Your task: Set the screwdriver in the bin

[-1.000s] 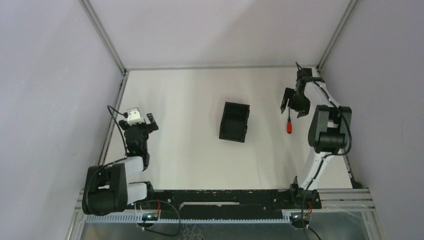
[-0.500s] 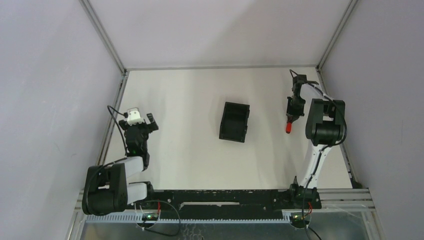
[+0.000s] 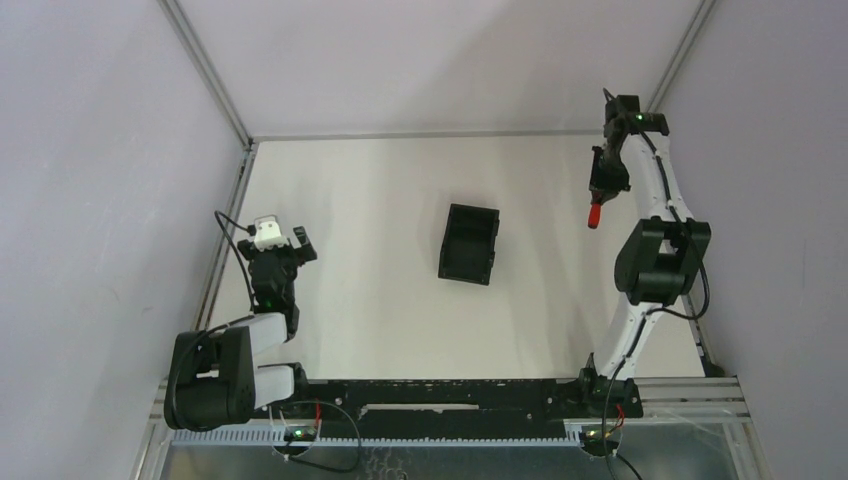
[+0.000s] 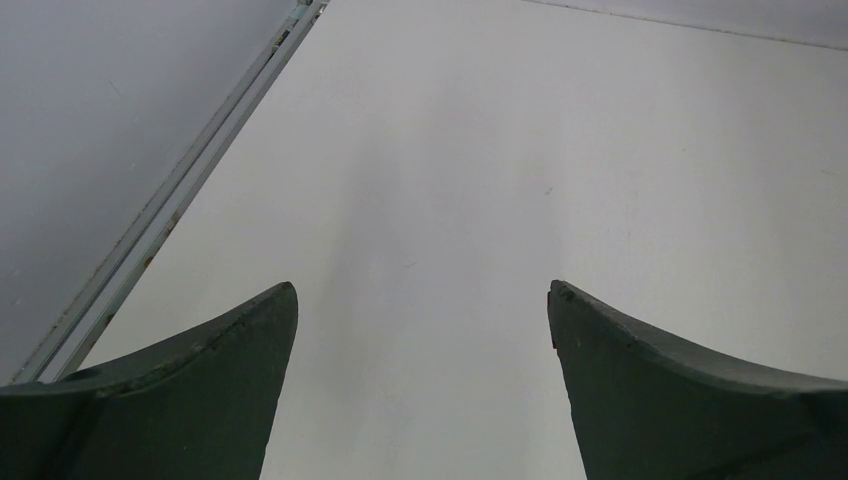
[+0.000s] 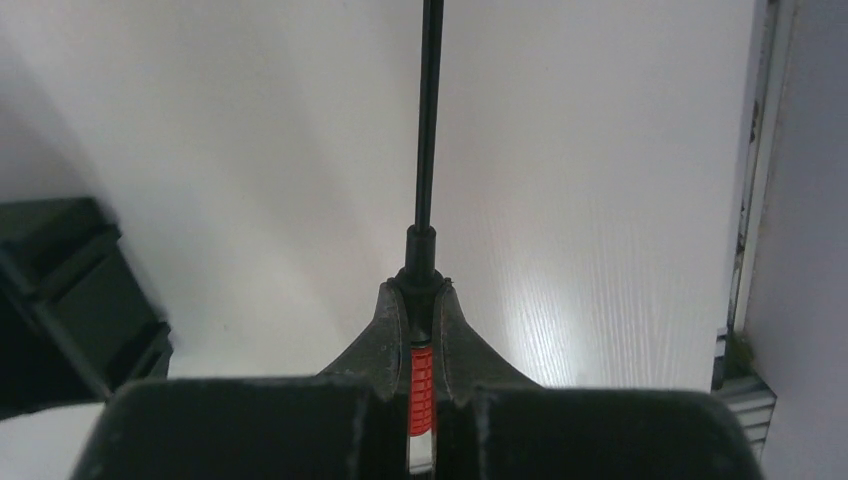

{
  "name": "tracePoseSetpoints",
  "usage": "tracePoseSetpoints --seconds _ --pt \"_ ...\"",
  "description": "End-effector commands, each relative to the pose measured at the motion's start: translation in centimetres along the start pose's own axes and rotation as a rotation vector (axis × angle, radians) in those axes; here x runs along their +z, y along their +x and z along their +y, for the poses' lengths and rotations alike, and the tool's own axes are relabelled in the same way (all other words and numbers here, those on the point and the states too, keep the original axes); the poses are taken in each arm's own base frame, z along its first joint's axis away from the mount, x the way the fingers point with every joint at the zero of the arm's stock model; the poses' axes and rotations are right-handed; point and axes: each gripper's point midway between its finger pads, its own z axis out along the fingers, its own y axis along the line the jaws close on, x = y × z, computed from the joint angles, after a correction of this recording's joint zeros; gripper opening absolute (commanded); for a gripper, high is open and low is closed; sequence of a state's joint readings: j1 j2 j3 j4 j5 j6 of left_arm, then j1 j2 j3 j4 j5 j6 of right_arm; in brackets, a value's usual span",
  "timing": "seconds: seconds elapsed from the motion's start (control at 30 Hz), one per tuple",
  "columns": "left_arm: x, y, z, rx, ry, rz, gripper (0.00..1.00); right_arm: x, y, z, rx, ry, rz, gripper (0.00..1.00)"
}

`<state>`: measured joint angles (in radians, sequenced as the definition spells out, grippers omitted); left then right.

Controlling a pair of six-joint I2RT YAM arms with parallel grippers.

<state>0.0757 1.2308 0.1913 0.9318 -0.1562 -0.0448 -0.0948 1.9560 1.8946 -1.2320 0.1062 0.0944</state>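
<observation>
The screwdriver (image 3: 594, 214) hangs above the table at the far right, red handle end showing below my right gripper (image 3: 603, 186). In the right wrist view my right gripper (image 5: 421, 292) is shut on the red handle (image 5: 421, 385), and the thin dark shaft (image 5: 428, 120) sticks straight out past the fingertips. The black bin (image 3: 470, 270) stands mid-table, well to the left of that gripper; its corner (image 5: 70, 300) shows at the left edge of the right wrist view. My left gripper (image 3: 288, 245) rests at the left side, and its jaws (image 4: 422, 300) stand open over bare table.
Grey walls enclose the white table (image 3: 380, 180). A metal frame rail (image 5: 745, 200) runs close along the right of my right gripper, and another rail (image 4: 160, 210) runs along the table's left edge near the left gripper.
My right gripper closed on the screwdriver, lifted it off the table and carried it back toward the far right corner. The left arm and the bin have not moved.
</observation>
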Motion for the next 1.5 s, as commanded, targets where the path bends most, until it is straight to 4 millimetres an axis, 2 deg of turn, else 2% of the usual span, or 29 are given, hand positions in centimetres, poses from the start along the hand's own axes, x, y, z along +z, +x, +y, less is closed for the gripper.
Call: tracePoseSetpoints --seconds 0.0,0.07,0.13,0.27,0.33,0.4,0.47,0.57,0.7,0.93,1.1,1.23,1.3,1.4,1.47 --pt "0.9 -2.7 -0.2 0.002 -0.006 -0.070 1.00 -4.1 1.9 0.8 0.021 -0.036 0.017 0.00" --pt "0.9 -2.7 -0.2 0.002 -0.005 -0.070 1.00 -4.6 2.0 1.9 0.021 -0.061 0.007 0.00" --pt "0.9 -2.7 -0.2 0.002 -0.005 -0.071 1.00 -5.3 2.1 3.8 0.005 -0.094 -0.019 0.00" --pt "0.9 -2.6 -0.2 0.003 -0.005 -0.069 1.00 -7.6 3.1 13.1 -0.164 -0.234 -0.125 0.00" --pt "0.9 -2.7 -0.2 0.003 -0.006 -0.070 1.00 -9.0 4.2 17.7 -0.246 -0.319 -0.152 0.00" --pt "0.9 -2.6 -0.2 0.003 -0.005 -0.069 1.00 -9.7 5.4 21.4 -0.314 -0.372 -0.158 0.00" --pt "0.9 -2.7 -0.2 0.002 -0.005 -0.072 1.00 -10.5 6.8 24.6 -0.386 -0.402 -0.166 0.00" --pt "0.9 -2.7 -0.2 0.002 -0.005 -0.070 1.00 -10.9 7.6 27.0 -0.447 -0.410 -0.177 0.00" --pt "0.9 -2.7 -0.2 0.002 -0.005 -0.070 1.00 -9.6 8.7 28.3 -0.515 -0.369 -0.196 0.00" --pt "0.9 -2.7 -0.2 0.002 -0.005 -0.070 1.00 -3.3 10.9 28.3 -0.555 -0.314 -0.137 0.00" --pt "0.9 -2.7 -0.2 0.003 -0.006 -0.070 1.00 0.3 11.8 28.5 -0.569 -0.288 -0.104 0.00" --pt "0.9 -2.6 -0.2 0.002 -0.006 -0.069 1.00 2.0 12.7 28.3 -0.573 -0.269 -0.071 0.20" --pt "0.9 -2.7 -0.2 0.001 -0.006 -0.071 1.00 2.3 12.4 27.9 -0.562 -0.240 -0.085 0.36" --pt "0.9 -2.7 -0.2 0.002 -0.005 -0.071 1.00 1.8 11.5 27.4 -0.545 -0.205 -0.124 0.52" --pt "0.9 -2.7 -0.2 0.003 -0.005 -0.071 1.00 0.9 11.1 27.3 -0.539 -0.207 -0.145 0.56"
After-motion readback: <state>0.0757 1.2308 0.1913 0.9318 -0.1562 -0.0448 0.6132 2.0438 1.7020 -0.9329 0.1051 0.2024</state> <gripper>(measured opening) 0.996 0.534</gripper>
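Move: The right hand already has the screwdriver pinched near its middle, blade pointing forward and red handle back. Its goal, the black bin, lies about 28 cm to the left and 5 cm back towards the base, with its middle some 11 cm below the hand. From the idle left hand the bin stands roughly 45 cm to the right, about level with it in reach, and 7 cm lower. Keeping its pinch on the screwdriver, the right hand lifts a few centimetres, drawing back slightly, then swings quickly about 30 cm left, still rising a little, until it is over the bin, while the wrist yaws some 35 degrees counter-clockwise. It then sinks about 13 cm straight down to the bin and, as it settles there with fingers pointing down, opens them about halfway to let go of the screwdriver. ##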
